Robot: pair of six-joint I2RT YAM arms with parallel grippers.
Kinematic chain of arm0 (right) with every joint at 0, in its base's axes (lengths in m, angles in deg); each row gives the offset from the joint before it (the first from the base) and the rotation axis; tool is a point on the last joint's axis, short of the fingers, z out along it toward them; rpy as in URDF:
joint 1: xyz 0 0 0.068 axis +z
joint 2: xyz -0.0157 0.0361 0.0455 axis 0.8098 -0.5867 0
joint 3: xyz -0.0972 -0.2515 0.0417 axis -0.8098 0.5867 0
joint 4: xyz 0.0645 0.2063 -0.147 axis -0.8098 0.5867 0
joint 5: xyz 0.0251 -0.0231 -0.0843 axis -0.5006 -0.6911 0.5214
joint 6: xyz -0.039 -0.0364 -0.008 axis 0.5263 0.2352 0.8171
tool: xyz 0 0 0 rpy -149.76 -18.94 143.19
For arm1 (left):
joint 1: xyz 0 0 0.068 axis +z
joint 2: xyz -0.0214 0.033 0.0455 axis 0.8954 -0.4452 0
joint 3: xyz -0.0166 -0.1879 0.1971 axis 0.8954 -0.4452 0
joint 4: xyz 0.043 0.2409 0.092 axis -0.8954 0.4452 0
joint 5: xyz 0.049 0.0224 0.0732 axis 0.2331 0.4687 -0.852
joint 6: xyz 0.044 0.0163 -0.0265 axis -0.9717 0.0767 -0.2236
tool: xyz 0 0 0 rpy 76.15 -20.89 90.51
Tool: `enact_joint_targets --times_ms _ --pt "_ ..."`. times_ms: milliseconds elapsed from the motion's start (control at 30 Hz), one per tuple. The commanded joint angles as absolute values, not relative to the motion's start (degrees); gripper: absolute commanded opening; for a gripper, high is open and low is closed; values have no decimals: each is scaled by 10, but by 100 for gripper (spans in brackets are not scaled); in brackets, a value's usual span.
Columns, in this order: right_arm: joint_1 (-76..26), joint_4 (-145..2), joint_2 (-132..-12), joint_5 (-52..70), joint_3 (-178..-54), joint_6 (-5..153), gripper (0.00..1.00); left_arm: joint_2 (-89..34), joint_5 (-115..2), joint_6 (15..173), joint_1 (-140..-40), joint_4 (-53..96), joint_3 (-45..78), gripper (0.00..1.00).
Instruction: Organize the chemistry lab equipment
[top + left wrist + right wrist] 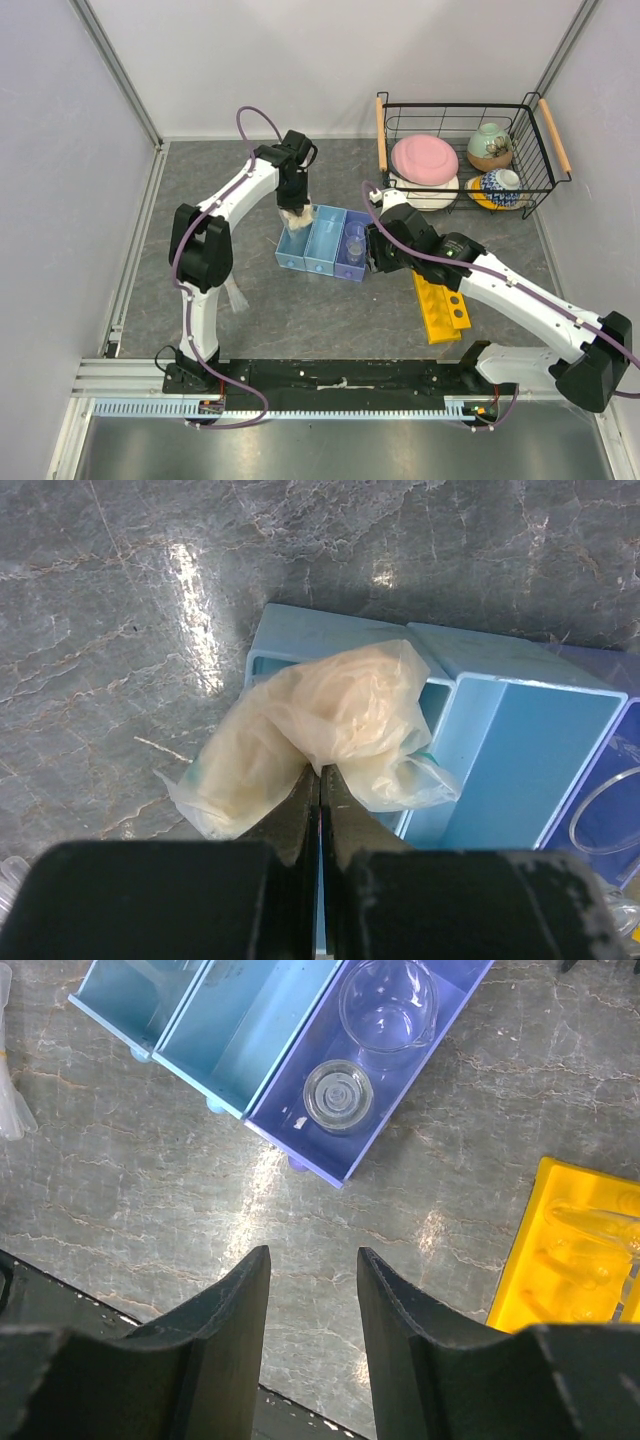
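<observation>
My left gripper (pixel 320 772) is shut on the cream lump (pixel 320 705), a crumpled cream film. It hangs over the left compartment of the blue tray (pixel 520 730). From above, the cream lump (pixel 296 214) sits at the tray's (pixel 325 242) far left corner. The right compartment holds a small clear beaker (pixel 385 1000) and another clear vessel. My right gripper (pixel 312 1255) stands open over bare table near the tray, with nothing between its fingers. The yellow rack (pixel 440 310) lies to its right and carries a clear test tube (pixel 600 1222). Loose test tubes (pixel 236 297) lie beside the left arm.
A black wire basket (pixel 465 150) with wooden handles stands at the back right. It holds a pink plate (pixel 424 158) and ceramic bowls (pixel 490 146). Walls close the table on three sides, and a metal rail (pixel 130 270) runs along the left.
</observation>
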State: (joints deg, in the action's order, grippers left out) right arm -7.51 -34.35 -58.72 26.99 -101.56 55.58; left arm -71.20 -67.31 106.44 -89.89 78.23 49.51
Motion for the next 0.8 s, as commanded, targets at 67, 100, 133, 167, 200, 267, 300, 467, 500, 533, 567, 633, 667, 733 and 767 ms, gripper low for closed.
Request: enact_joint_targets --times_ms 67,100,133,167,200,267,300,467,500,533,567,633,667,733,767 --pt "-73 -368 -594 275 -1033 562 48 -733 -652 1050 -898 738 473 2" --pt "-73 -368 -595 275 -1033 562 48 -741 -649 1053 -898 738 472 2" --pt "-73 -368 -594 275 -1032 562 48 -742 -649 1053 -898 733 470 2" --pt "-74 -368 -593 275 -1031 562 48 -745 -650 1055 -898 733 469 2" --pt "-73 -368 -592 275 -1031 561 48 -749 -649 1060 -898 732 467 2" --pt "-73 -368 -591 274 -1030 561 47 -748 -637 1062 -898 726 458 2" --pt "-73 -369 -590 276 -1030 561 48 -749 -636 1067 -899 725 450 2" --pt "-72 -369 -587 273 -1027 560 48 -741 -634 1076 -898 718 429 2" --pt "-72 -369 -585 270 -1026 560 48 -737 -633 1078 -898 717 423 2" --pt "-73 -369 -583 270 -1026 559 48 -735 -631 1080 -898 717 419 10" --pt "-73 -369 -582 270 -1026 560 48 -727 -632 1082 -899 715 416 15" --pt "-73 -369 -580 269 -1026 559 48 -720 -631 1082 -899 716 411 26" --pt "-72 -369 -580 269 -1026 559 48 -712 -632 1081 -899 716 411 29" --pt "-73 -370 -578 268 -1026 558 48 -703 -629 1081 -899 717 414 35" --pt "-73 -370 -577 266 -1026 558 48 -699 -628 1081 -899 718 415 37"
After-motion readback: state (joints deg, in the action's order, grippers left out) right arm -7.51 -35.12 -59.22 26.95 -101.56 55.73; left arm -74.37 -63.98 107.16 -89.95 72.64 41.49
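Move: The left gripper holds the pale plastic bag over the far end of the organizer's left light-blue compartment, whose middle lies about 6 cm back, in line sideways and some 7 cm below. From this hand, the middle blue compartment is roughly 6 cm right and 6 cm back, the purple one 13 cm right and 7 cm back. From the idle right hand, the left compartment is about 17 cm left, 10 cm ahead and 16 cm down. Bring the left gripper, still shut on the bag, down about 6 cm into the far end of the left blue compartment, easing some 2 cm back from its far wall on the way and tipping the fingers a few degrees closer to vertical. Once low between the walls, open the fingers about a third to release the bag. ##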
